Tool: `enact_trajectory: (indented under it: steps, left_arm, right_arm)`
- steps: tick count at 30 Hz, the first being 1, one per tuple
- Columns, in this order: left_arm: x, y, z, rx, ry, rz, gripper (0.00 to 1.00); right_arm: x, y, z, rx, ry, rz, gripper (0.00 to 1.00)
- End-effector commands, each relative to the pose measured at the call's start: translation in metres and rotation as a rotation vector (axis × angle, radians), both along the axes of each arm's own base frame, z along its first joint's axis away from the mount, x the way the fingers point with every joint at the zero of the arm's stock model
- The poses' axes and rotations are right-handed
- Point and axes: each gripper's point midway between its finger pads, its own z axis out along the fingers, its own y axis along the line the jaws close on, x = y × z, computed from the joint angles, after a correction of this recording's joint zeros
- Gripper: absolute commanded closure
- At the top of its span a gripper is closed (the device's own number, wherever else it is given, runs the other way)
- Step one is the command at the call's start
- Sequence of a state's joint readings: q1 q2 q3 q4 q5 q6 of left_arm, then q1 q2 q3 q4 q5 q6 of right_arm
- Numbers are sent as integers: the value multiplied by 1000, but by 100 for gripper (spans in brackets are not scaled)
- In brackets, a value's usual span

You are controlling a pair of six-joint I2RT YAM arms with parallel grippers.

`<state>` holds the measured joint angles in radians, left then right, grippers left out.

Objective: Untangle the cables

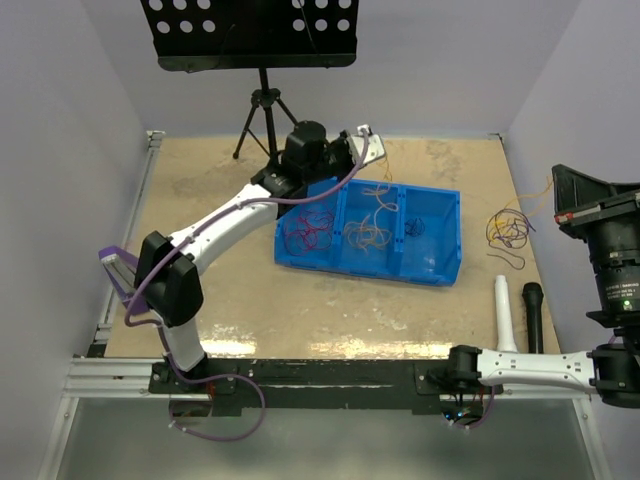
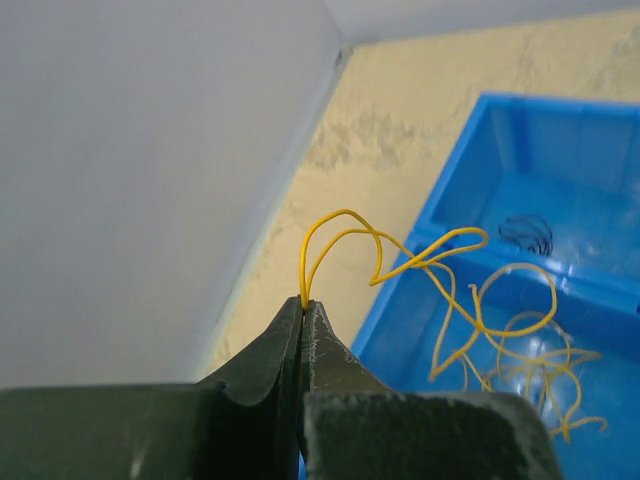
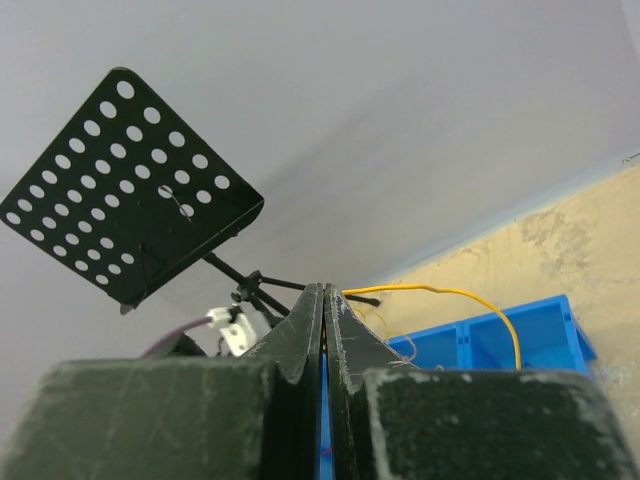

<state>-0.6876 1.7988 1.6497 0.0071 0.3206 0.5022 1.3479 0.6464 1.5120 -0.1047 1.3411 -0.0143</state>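
My left gripper [image 2: 303,300] is shut on a yellow cable [image 2: 345,215], which loops up from the fingertips and trails down into the blue bin [image 2: 460,170]. From above, the left gripper [image 1: 370,142] hovers over the middle of the bin's back edge. A loose tangle of cables [image 1: 508,230] lies on the table to the right of the bin. My right gripper [image 3: 325,288] is shut, and a thin yellow cable [image 3: 470,296] arcs away from its tip. From above, the right gripper [image 1: 558,192] is near the right edge, with that cable running towards the tangle.
The blue bin [image 1: 440,270] has three compartments, holding red wires [image 1: 310,230], pale wires [image 1: 368,232] and a small dark coil [image 1: 418,225]. A white cylinder [image 1: 505,312] and a black one [image 1: 533,315] lie front right. A music stand [image 1: 262,90] stands at the back.
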Motion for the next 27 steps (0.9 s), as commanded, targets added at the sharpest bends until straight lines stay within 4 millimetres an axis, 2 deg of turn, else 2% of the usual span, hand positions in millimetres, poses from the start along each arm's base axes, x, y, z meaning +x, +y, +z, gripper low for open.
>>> enact_trajectory:
  steps: [1,3,5,9,11,15,17,18,20,21,22,23,27]
  left_arm:
    - [-7,3,-68,185,85,104,100]
    - [-16,0,-100,245,193,102,100]
    - [-19,-2,-119,258,268,119,100]
    - [-21,-9,-145,277,346,130,100]
    - [-24,-12,-156,302,371,128,96]
    - [-8,4,-189,411,389,261,99]
    - [-5,10,-199,430,403,291,98]
    - [-5,10,-196,408,419,287,90]
    - [-15,1,-184,344,458,233,50]
    - [-20,-3,-177,313,467,215,25]
    - [-26,-5,-162,272,471,192,9]
    - [-29,-7,-149,237,463,181,0]
    - [-59,-9,-98,122,451,57,0]
  right_arm:
    - [-2,-4,2,10,-15,21,100]
    - [-2,-1,3,34,-19,28,100]
    - [-2,2,3,37,-21,34,100]
    - [0,12,0,23,-16,38,100]
    - [1,16,0,18,-12,40,100]
    - [2,21,2,19,-10,47,100]
    - [2,22,3,21,-12,50,100]
    - [2,23,3,22,-13,55,100]
    - [3,28,2,21,-9,58,100]
    - [3,31,1,17,-7,61,100]
    - [4,35,0,15,-5,65,100]
    - [4,37,0,13,-6,68,100]
    - [6,52,2,12,-9,93,100]
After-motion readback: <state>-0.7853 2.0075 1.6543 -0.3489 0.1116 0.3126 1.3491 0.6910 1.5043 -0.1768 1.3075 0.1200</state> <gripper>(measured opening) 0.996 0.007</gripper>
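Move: The orange cable hangs from the left hand's closed fingers, and the middle compartment of the blue bin, with a tan cable already in it, lies practically straight below, about 29 cm down. At that same depth, the red cable in the left compartment is some 13 cm to the left and the small dark cable in the right one about 11 cm to the right, both about level. From the right hand, the middle compartment lies roughly 25 cm ahead, 20 cm left and 51 cm down. The orange cable is lowered quickly into the middle compartment by the left hand, which sinks about 20 cm with a slight drift back while the fingers tip some 30 degrees further down; near the bottom they open wide, let go of it, and the hand starts to rise. The right hand keeps its pinch on the yellow strand above its dark tangle and eases about 3 cm left. ##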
